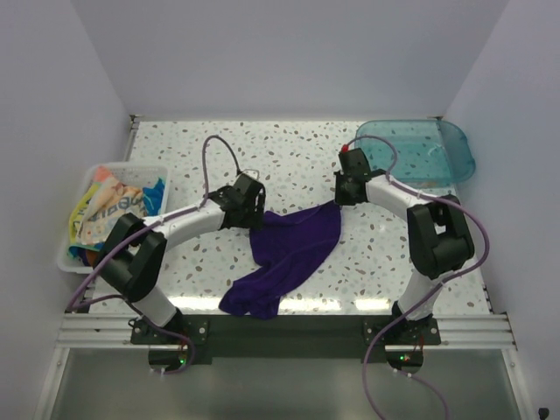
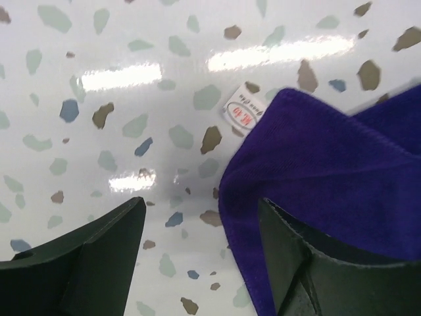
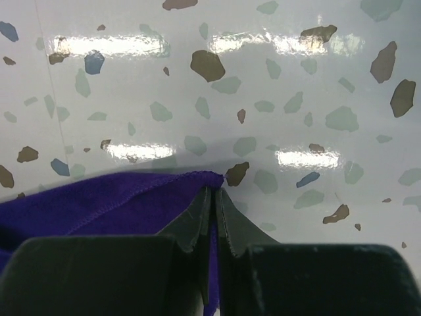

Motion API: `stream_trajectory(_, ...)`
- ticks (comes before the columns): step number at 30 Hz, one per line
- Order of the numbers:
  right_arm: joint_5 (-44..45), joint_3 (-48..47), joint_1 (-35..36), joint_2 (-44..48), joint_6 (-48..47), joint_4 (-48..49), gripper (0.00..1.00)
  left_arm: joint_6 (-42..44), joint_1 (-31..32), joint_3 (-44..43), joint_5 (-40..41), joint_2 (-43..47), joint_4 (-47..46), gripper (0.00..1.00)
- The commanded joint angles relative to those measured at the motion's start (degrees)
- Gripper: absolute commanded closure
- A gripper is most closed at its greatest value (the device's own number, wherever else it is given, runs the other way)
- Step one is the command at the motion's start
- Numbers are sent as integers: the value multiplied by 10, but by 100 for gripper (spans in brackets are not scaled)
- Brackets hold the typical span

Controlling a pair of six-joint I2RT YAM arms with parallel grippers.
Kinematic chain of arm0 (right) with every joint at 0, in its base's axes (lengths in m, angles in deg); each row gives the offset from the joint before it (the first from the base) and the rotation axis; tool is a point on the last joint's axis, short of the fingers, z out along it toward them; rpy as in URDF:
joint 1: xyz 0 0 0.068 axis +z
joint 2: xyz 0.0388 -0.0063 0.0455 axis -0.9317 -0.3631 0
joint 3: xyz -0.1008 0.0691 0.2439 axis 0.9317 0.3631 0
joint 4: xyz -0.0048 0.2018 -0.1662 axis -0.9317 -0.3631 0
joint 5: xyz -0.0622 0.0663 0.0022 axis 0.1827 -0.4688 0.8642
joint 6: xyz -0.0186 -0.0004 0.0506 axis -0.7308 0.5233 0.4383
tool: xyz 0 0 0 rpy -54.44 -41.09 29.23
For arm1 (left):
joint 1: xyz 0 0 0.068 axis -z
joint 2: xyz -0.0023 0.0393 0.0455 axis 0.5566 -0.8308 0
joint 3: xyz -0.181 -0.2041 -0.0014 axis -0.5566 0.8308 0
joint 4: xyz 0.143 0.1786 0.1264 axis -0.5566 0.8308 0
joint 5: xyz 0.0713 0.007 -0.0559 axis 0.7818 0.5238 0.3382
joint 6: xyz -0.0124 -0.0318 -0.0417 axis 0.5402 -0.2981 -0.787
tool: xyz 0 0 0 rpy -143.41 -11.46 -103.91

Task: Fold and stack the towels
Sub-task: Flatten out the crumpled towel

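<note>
A deep purple towel point(image 1: 287, 252) lies crumpled across the middle of the speckled table, one end trailing to the near edge. My right gripper point(image 3: 214, 195) is shut on the towel's far right corner point(image 3: 209, 176), with purple cloth pinched between its fingers. My left gripper point(image 2: 200, 210) stands open just above the table at the towel's left corner point(image 2: 316, 164). Its right finger point(image 2: 296, 257) rests over the cloth edge and its left finger point(image 2: 99, 250) is over bare table. A small white label point(image 2: 241, 116) shows at that corner. More towels point(image 1: 114, 210) are piled in a bin at the left.
A white bin point(image 1: 77, 262) sits at the table's left edge. A clear blue-green tray point(image 1: 420, 150) stands at the back right corner. White walls close in the table on three sides.
</note>
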Motion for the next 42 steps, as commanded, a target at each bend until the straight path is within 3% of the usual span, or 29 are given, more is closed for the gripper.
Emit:
stream_trajectory(1,4,-23,-3,-10,-30,-16,96,51,-18,-40,-76,-14,-49,26)
stream_trajectory(11,14,3,-3,-13,-19,-16,98,126,-18,-126,-108,-102,-61,34)
stream_trajectory(18,10,18,-3,-7,-16,-7,98,126,-16,-141,-118,-143,-64,41)
stream_trajectory(29,-1,41,-3,-3,-11,4,99,86,12,-122,-37,-191,-85,53)
stream_trajectory(35,0,52,-2,1,-12,7,100,47,11,-114,3,-215,-64,70)
stream_trajectory(41,-6,46,-3,1,-11,4,100,35,-13,-111,18,-213,-62,99)
stream_trajectory(42,-8,40,-2,2,-11,4,100,39,-15,-114,18,-211,-63,100)
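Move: Ahead of the open left hand, about 7 cm out, 6 cm to its right and 3 cm lower, lies the purple towel's far left corner; a small white label lies some 2 cm left of that corner and 1 cm nearer. The crumpled near end is roughly 23 cm back from the left hand, level sideways. The right hand already pinches the far right corner; the left corner lies some 24 cm to its left, 3 cm back and 4 cm below it. Swinging forward and right about 9 cm in all, the left hand rises slightly, then sinks to the table at the towel's free far left corner, turning some 10 degrees clockwise and partly back. Its fingers close on that corner and pinch it, still edging forward as they shut. The right hand keeps its grip on the other far corner and lowers it about 3 cm, drawing back some 2 cm. ##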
